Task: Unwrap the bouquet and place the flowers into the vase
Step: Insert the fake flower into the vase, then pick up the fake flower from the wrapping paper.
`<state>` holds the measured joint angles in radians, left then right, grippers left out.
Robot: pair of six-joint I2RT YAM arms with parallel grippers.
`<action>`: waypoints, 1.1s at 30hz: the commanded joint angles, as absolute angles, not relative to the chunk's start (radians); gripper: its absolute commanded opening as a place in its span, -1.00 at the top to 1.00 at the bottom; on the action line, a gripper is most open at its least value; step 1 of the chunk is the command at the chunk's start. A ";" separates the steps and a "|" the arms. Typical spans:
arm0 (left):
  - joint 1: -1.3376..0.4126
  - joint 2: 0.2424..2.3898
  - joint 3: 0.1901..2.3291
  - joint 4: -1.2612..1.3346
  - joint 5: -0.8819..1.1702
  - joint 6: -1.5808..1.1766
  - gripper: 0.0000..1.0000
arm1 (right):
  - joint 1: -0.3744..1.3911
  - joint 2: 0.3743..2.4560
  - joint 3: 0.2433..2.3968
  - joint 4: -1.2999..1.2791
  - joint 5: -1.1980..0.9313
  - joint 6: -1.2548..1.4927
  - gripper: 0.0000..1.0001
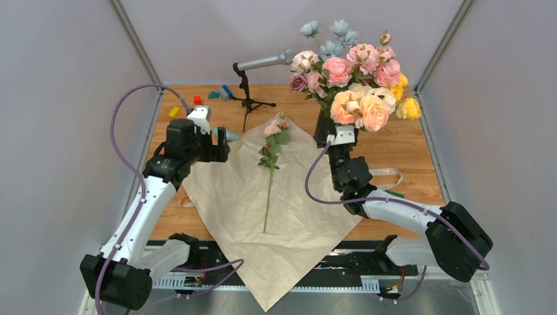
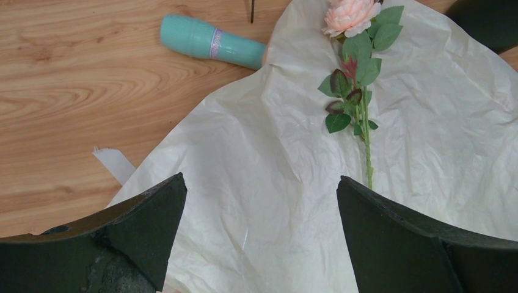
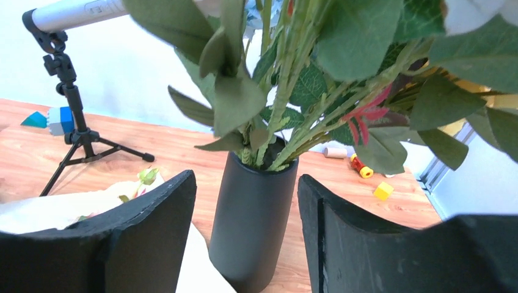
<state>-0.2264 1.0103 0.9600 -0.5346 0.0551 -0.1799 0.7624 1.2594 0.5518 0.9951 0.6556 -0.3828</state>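
The bouquet's beige paper (image 1: 263, 223) lies spread flat on the table. A single pink flower (image 1: 270, 172) rests on it, bloom pointing away from the arms. The same flower (image 2: 360, 104) shows in the left wrist view, ahead and to the right of my open left gripper (image 2: 261, 178), which hovers over the paper (image 2: 256, 152) with nothing between its jaws. The black vase (image 1: 323, 128) stands at the paper's right corner, full of pink, peach and cream blooms (image 1: 358, 79). My right gripper (image 3: 245, 177) is open just in front of the vase (image 3: 253, 226), apart from it and empty.
A teal bottle (image 2: 211, 43) lies on the wood beside the paper's left edge. A microphone on a small tripod (image 1: 248, 98) stands at the back. Cream ribbon (image 1: 387, 174) lies right of the right arm. Small toy blocks (image 3: 383, 190) sit behind the vase.
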 commanded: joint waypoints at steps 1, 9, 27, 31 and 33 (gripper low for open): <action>-0.221 1.012 0.956 -0.506 0.071 -0.179 -1.00 | 0.783 1.212 0.528 0.959 0.673 -0.342 -0.29; -0.221 1.022 0.954 -0.508 0.077 -0.181 -1.00 | 0.793 1.079 0.494 0.726 0.669 -0.200 -0.51; -0.362 1.079 0.822 -0.373 0.028 -0.436 -1.00 | 0.761 0.807 0.592 -0.052 0.656 0.172 -0.80; -0.457 1.168 0.812 -0.323 -0.021 -0.483 -1.00 | 0.727 0.791 0.583 -0.094 0.633 0.200 -0.80; -0.504 1.215 0.827 -0.312 -0.054 -0.492 -0.99 | 0.711 0.773 0.578 -0.106 0.615 0.209 -0.80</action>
<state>-0.4328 1.1503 0.8066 -0.4053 0.0181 -0.4236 0.7383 0.8116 0.5560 -0.0338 0.6338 0.1421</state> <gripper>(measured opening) 0.998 0.899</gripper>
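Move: The last flower lies on the paper with its middle about 15 cm to the left hand's right, 2 cm back and some 20 cm below. From that hand the teal bottle is roughly 13 cm ahead, 3 cm to the right and 19 cm lower. The empty right hand has the flower about 22 cm to its left, 4 cm back and 26 cm down; the filled vase stands about 10 cm ahead of it, 3 cm left, its middle 15 cm lower. Back and down, about 7 cm each way, the right hand withdraws from the vase and its stems, swinging some 5 cm right as its fingers tip down nearly 30 degrees and spread wider. The left hand starts slowly, then sinks about 8 cm and slides 6 or 7 cm right towards the last flower's stem, wide open, tipping down a little. ##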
